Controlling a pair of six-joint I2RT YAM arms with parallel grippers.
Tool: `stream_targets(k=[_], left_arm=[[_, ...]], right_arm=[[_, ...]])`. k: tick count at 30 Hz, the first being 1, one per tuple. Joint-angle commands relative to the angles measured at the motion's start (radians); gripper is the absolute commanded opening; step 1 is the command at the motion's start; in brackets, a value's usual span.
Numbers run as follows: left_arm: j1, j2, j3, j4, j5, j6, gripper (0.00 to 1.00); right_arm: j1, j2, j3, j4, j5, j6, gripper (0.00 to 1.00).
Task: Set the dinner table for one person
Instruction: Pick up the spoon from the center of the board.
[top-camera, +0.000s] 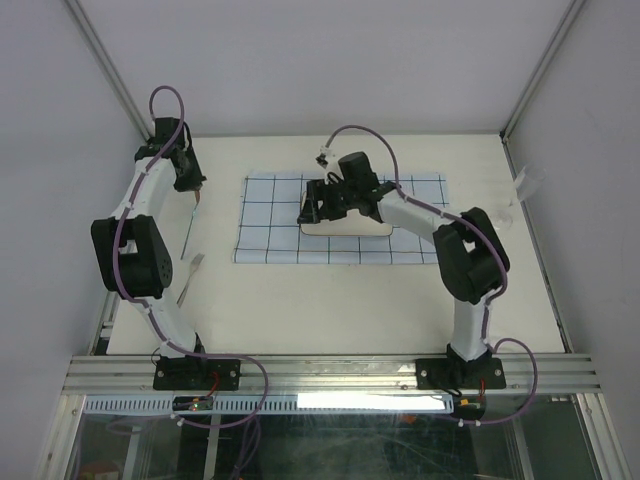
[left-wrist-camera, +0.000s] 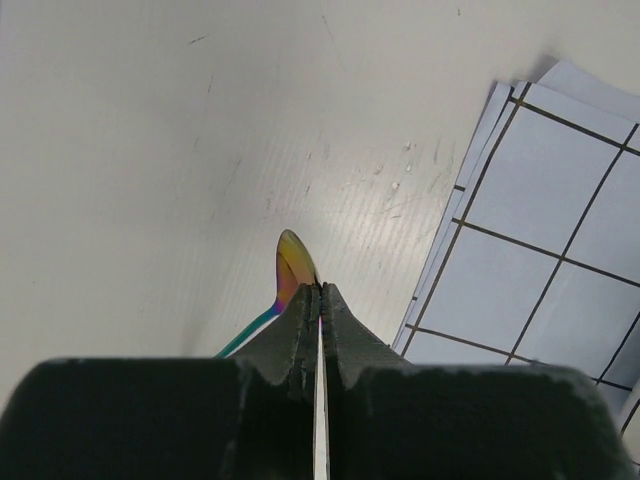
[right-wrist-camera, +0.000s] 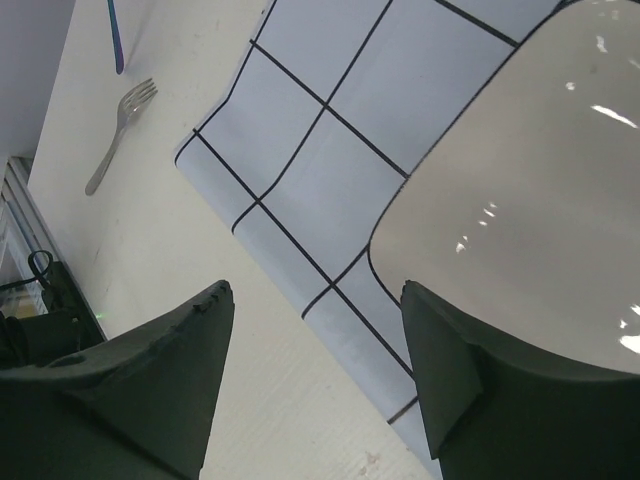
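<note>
My left gripper is shut on a thin iridescent utensil at the back left of the dinner table. The utensil's rounded end pokes past the fingertips, and its length trails toward the near side. A silver fork lies on the table left of the pale-blue grid placemat. A white plate rests on the mat. My right gripper hangs open over the plate's left edge, nothing between its fingers.
Aluminium rails run along the near edge by the arm bases. Grey walls enclose the left, back and right sides. The placemat's left edge lies just right of the left gripper.
</note>
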Motion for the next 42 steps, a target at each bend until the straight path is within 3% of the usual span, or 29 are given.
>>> stream_targets(k=[1, 14, 23, 42], left_arm=[[-0.01, 0.002, 0.049, 0.011, 0.028, -0.002, 0.0], [-0.01, -0.016, 0.063, 0.025, 0.061, -0.013, 0.0], [-0.01, -0.046, 0.05, 0.054, 0.117, -0.039, 0.0], [-0.025, -0.108, -0.011, 0.096, 0.229, -0.12, 0.0]], right_arm=[[0.062, 0.049, 0.098, 0.061, -0.014, 0.034, 0.71], [0.228, 0.272, 0.334, 0.169, 0.029, 0.149, 0.71], [0.288, 0.34, 0.353, 0.336, 0.109, 0.253, 0.69], [0.334, 0.47, 0.43, 0.485, 0.177, 0.263, 0.67]])
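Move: The spoon, its bowl end already pinched by the left fingers and its handle slanting back and down, has its middle about 32 cm to the right hand's left, 1 cm back and some 3 cm lower. From the left hand, the spoon's middle lies about 8 cm back, 2 cm left and 5 cm down. On the table, the fork is some 32 cm left of the right hand, 15 back and 11 below; the white plate is 9 cm right, 4 ahead and 11 below. The open right hand sweeps about 20 cm left, from above the plate's left end to the checked mat's left edge and towards the hanging spoon handle, fast at first and then easing, while drifting a little back and down and rolling its left side up about 10 degrees, its fingers staying apart. The left hand keeps its pinch on the bowl end and brings the spoon to meet it, some 4 cm right and slightly up, gathering pace late and rolling its right side up about 10 degrees. ##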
